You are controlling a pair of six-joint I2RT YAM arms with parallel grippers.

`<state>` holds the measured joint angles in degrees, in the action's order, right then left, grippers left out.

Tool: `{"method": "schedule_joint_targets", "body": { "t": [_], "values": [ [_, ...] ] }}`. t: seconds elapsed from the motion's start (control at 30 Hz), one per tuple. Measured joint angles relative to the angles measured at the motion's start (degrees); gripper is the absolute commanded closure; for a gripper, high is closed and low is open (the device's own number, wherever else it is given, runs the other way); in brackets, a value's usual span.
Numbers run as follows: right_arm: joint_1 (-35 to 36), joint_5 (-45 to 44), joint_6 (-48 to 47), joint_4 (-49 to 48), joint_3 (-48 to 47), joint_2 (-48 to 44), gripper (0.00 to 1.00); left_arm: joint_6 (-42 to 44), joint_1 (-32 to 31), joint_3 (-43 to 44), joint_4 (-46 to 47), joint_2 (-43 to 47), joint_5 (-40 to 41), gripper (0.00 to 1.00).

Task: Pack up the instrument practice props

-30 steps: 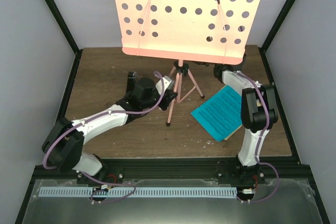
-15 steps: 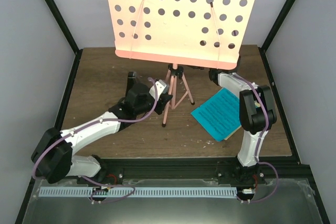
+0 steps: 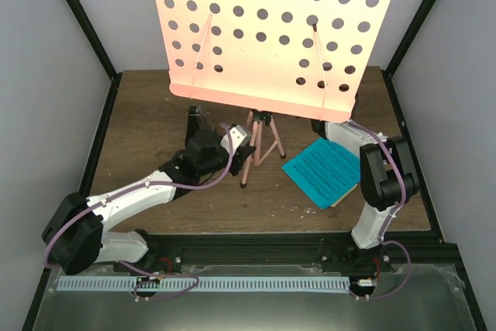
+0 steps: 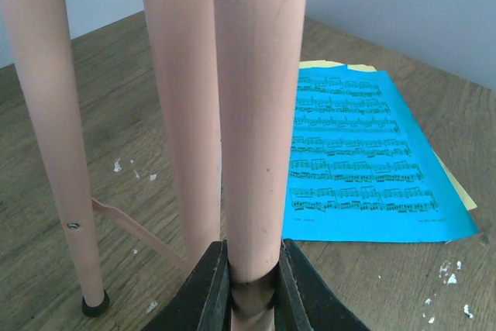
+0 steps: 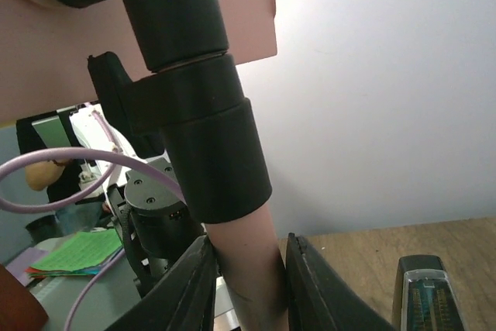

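Observation:
The salmon-pink music stand has its perforated desk (image 3: 267, 36) tilted high over the table, with the thin tripod legs (image 3: 263, 139) drawn close together below. My left gripper (image 3: 246, 148) is shut on one pink leg (image 4: 260, 114) well above its foot. A second leg (image 4: 46, 114) stands to the left. My right gripper (image 5: 249, 257) is shut on the stand's pink pole (image 5: 256, 277), just under a black collar (image 5: 205, 137). In the top view the desk hides it. Blue sheet music (image 3: 324, 170) lies flat on a yellow page (image 4: 459, 189). The black metronome (image 5: 422, 292) stands beside the right gripper.
The wooden table (image 3: 155, 114) is boxed in by pale walls and black frame posts (image 3: 81, 17). White crumbs (image 4: 453, 273) dot the wood near the sheets. A black rail (image 3: 256, 249) runs along the near edge.
The stand has shifted left and toward me and its desk has tilted. The left arm moved left with the leg. The tripod legs have closed together.

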<state>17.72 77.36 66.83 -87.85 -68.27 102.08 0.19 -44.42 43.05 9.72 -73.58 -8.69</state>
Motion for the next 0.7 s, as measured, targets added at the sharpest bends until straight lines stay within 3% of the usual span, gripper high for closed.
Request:
{"method": "schedule_joint_targets", "body": {
  "t": [0.17,0.37,0.7],
  "values": [
    [0.1,0.9,-2.1,0.2,1.7,-0.8,0.63,0.3,0.0,-0.7,0.0,0.9,-1.7,1.0],
    [-0.7,3.9,3.7,-0.4,3.1,2.6,0.49,-0.5,0.4,-1.3,-0.7,1.8,-4.0,1.0],
    [-1.1,6.0,7.2,-0.4,-3.1,4.2,0.36,-1.5,0.5,-1.3,-0.9,1.7,-6.2,1.0]
  ]
}}
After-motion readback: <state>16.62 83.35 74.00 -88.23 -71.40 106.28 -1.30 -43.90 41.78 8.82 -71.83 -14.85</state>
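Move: Between the right fingers stands the pole of the music stand, its black collar about 6 cm above that hand and the tripod hub some 7 cm below. The metronome is roughly 16 cm left, 3 cm ahead and 29 cm below it. The left fingers hold the stand's leg; from them the hub lies about 5 cm ahead, 3 cm right and 10 cm up, and the blue sheet level, 24 cm right, 20 cm down. Letting go of the pole, the right hand spreads its fingers from nearly shut to well open while it dips about 4.5 cm along the pole towards the hub, easing 1 cm forward, then climbs back some 2 cm. The left hand keeps its pinch on the stand's leg and draws it back about 2 cm. ##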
